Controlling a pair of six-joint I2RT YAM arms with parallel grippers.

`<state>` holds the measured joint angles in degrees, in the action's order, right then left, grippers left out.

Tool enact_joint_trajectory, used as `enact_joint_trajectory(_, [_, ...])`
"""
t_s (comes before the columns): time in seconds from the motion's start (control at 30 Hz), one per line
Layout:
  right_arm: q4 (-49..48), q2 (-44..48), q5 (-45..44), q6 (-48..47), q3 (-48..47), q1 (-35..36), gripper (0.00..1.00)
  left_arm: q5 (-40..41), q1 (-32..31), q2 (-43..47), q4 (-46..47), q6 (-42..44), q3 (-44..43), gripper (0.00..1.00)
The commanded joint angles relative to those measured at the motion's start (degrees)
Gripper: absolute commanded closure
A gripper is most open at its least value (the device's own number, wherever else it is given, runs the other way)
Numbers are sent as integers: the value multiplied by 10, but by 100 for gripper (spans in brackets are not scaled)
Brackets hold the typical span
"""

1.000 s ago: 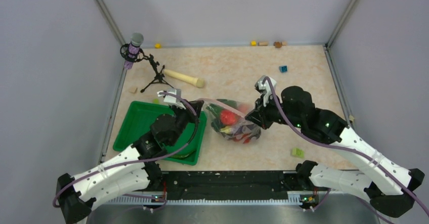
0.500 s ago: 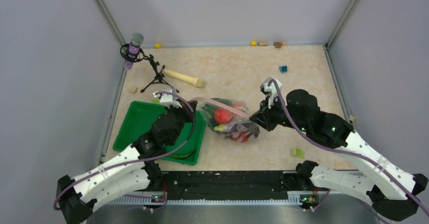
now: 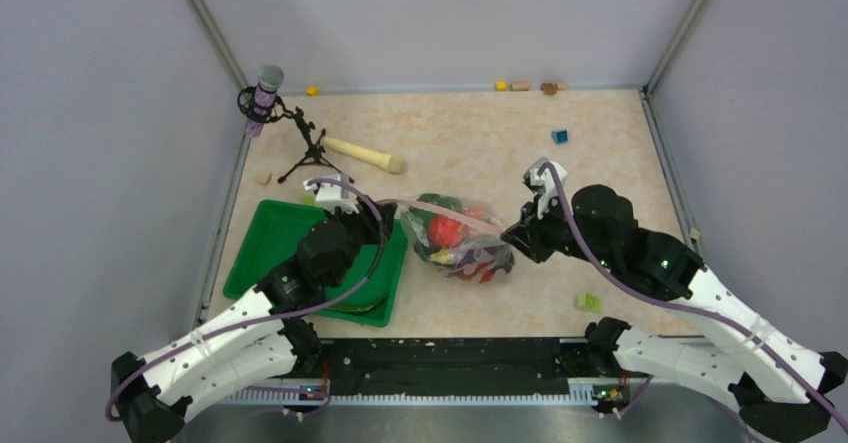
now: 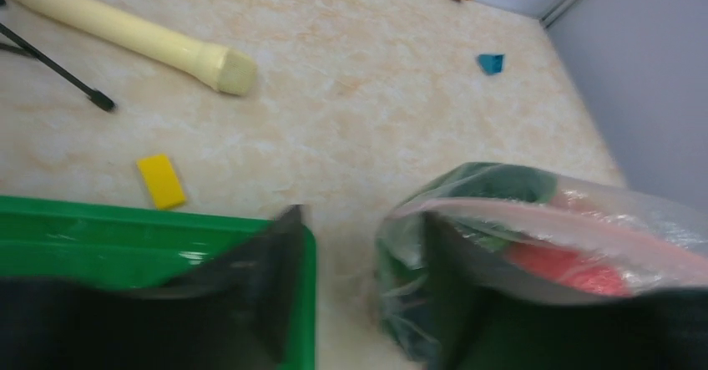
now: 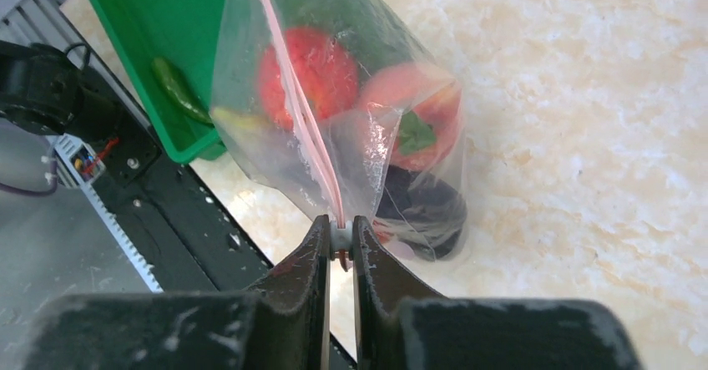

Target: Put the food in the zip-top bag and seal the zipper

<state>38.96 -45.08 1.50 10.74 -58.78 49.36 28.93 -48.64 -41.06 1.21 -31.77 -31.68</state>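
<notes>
The clear zip-top bag (image 3: pixel 462 243) is held up by my right gripper beside the green tray (image 3: pixel 262 253), holding the food: a red peach (image 5: pixel 317 69), a strawberry (image 5: pixel 415 109), green leaves and a dark eggplant (image 5: pixel 427 210). The pink zipper (image 3: pixel 450 213) runs across the bag's top. My right gripper (image 3: pixel 512 235) (image 5: pixel 341 230) is shut on the zipper's right end, with a small white piece pinched between its tips. My left gripper (image 3: pixel 390 215) (image 4: pixel 361 220) is open at the bag's left end; one finger is over the tray corner and the other lies against the bag's side.
A green chili-shaped piece (image 5: pixel 179 90) lies in the tray. A beige rolling pin (image 3: pixel 362 154) and a microphone on a tripod (image 3: pixel 268 93) stand at the back left. Small blocks lie about: blue (image 3: pixel 560 136), green (image 3: pixel 588 302), yellow (image 4: pixel 161 180).
My right gripper has slid to the right along the bag's top, still shut on the zipper. My left gripper, shut before, has opened at the bag's left end.
</notes>
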Motion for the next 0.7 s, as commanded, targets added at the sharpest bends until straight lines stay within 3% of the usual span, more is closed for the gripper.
enact_joint_trajectory(0.0, [-4, 17, -17, 11, 20, 0, 76, -36, 25, 13, -71, 43, -45, 13])
enact_joint_trajectory(0.03, [-19, 16, -6, 14, 26, -1, 60, -56, 25, 14, -78, 50, -52, 4])
enact_joint_trajectory(0.13, [-63, 13, -4, 36, 40, -1, 12, -64, 25, 25, -113, 37, -78, 3])
enact_joint_trajectory(0.17, [-72, 12, -8, 44, 42, 0, 4, -62, 25, 32, -119, 36, -83, 3])
enact_joint_trajectory(0.4, [-105, 23, -58, 68, 43, 0, 1, -32, 25, 117, -119, 30, -82, 3])
enact_joint_trajectory(0.6, [-112, 35, -89, 95, 50, -1, 1, 129, 25, 119, -172, -7, -119, 3])
enact_joint_trajectory(0.67, [-105, 39, -124, 114, 52, 0, 1, 151, 25, 109, -189, -13, -128, 3])
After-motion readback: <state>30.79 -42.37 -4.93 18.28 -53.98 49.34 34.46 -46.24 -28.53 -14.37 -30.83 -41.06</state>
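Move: The filled zip-top bag hangs by its zipper between the hands. Its middle is about 15 cm right of the left hand, 6 cm back and 11 cm below; from the right hand it is roughly 9 cm left, 3 cm ahead and 12 cm lower. The green bin's middle sits some 19 cm left of the left hand, 12 cm back and 21 cm down; the yellow block is about 7 cm left, 4 cm ahead and just as low. Both hands open wide and let go of the bag's zipper ends, the left withdrawing about 10 cm up and left. ##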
